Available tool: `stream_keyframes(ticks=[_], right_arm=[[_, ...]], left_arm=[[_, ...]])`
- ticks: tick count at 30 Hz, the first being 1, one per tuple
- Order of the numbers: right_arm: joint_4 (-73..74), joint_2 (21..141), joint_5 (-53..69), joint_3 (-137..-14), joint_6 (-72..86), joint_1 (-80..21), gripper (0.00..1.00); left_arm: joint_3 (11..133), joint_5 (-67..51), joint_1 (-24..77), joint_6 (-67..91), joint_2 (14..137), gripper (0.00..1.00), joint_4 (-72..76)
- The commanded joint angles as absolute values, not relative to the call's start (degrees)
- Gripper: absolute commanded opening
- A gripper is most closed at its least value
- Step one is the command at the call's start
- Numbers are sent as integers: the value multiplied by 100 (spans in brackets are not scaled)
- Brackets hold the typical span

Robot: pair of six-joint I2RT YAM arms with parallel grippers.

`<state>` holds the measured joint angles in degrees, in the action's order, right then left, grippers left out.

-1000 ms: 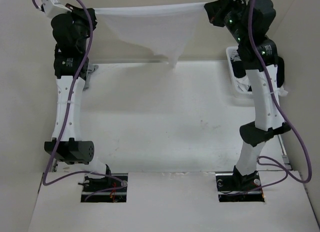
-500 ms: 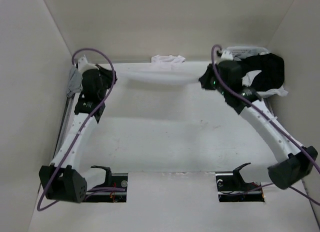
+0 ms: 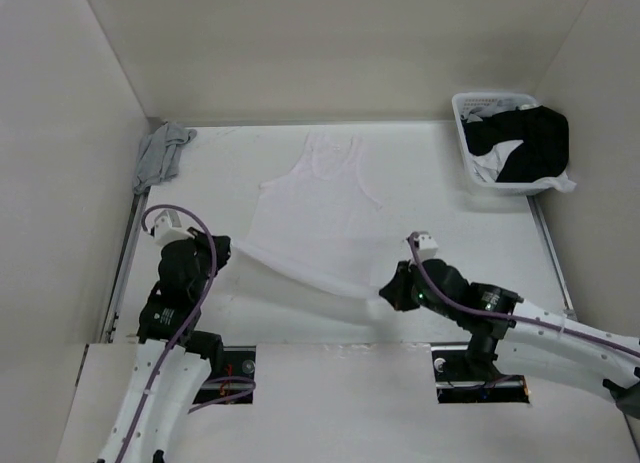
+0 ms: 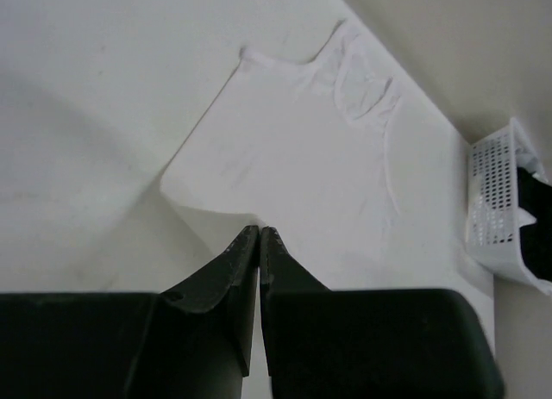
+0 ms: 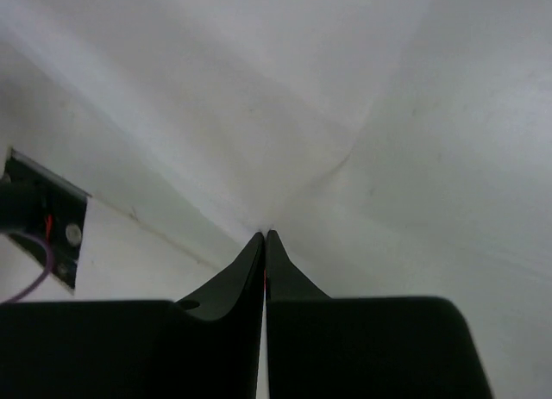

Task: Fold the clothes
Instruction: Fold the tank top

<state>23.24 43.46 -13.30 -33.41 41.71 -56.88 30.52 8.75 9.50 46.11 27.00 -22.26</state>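
Observation:
The clothes, a white sleeveless tank top (image 3: 315,208), lie spread on the table with the neck and straps toward the far wall. The hem is lifted slightly at the near side. My left gripper (image 3: 230,251) is shut on the hem's left corner, and the left wrist view shows its tips (image 4: 260,230) pinched on the tank top (image 4: 293,158). My right gripper (image 3: 388,291) is shut on the hem's right corner. In the right wrist view the tank top (image 5: 285,97) creases in toward that gripper's closed tips (image 5: 265,234).
A grey cloth (image 3: 160,153) is bunched at the far left corner. A white basket (image 3: 462,118) holding black garments (image 3: 525,143) stands at the far right. Walls enclose the table on three sides. The arm bases sit at the near edge.
A second ago both grippers held the tank top stretched high at the back. They have since come down and drawn back toward the near edge, laying it flat on the table.

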Motion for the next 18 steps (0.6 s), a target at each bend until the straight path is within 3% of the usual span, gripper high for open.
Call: stream_keyframes(ticks=[1,5,9,13,18], right_arm=[[2408,4009,-1494,-2875,5377,-6392,3],[2566,3850,-1652,-2698,6064,-7210,4],[2628,3972,-1889,-2891,5960,-7151,4],[2252,4297,-1767,-3339,5048,-5906,4],[1312,5490,-766,-4050,3886,-3770,3]], left_arm=[[2883,782,1014,4885,2234,0,-3408],[3260,1019,1235,5080,2223,0,-3998],[3550,1186,1200,4975,2486,0,-3842],[3726,1257,1182,4939,3504,0,-2509],[4243,1572,1164,4983,5445,0,-759]])
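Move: Both grippers hold the tank top's hem off the table. From the left one, the neckline lies about 27 cm ahead, 23 cm right and 18 cm below; the left armhole corner is 20 cm ahead and 3 cm right, the grey cloth 27 cm ahead and 26 cm left. From the right gripper the neckline is some 36 cm ahead, 11 cm left and 13 cm below, and the right armhole corner 24 cm ahead, 1 cm right. Keep both grippers shut on the hem and draw it back and down, the left about 4 cm each way, the right some 7 cm back and 4 down, tipping the fingers downward. Then reverse and swing both forward towards the neckline, the right further and faster, rising a little, easing right and turning clockwise. ##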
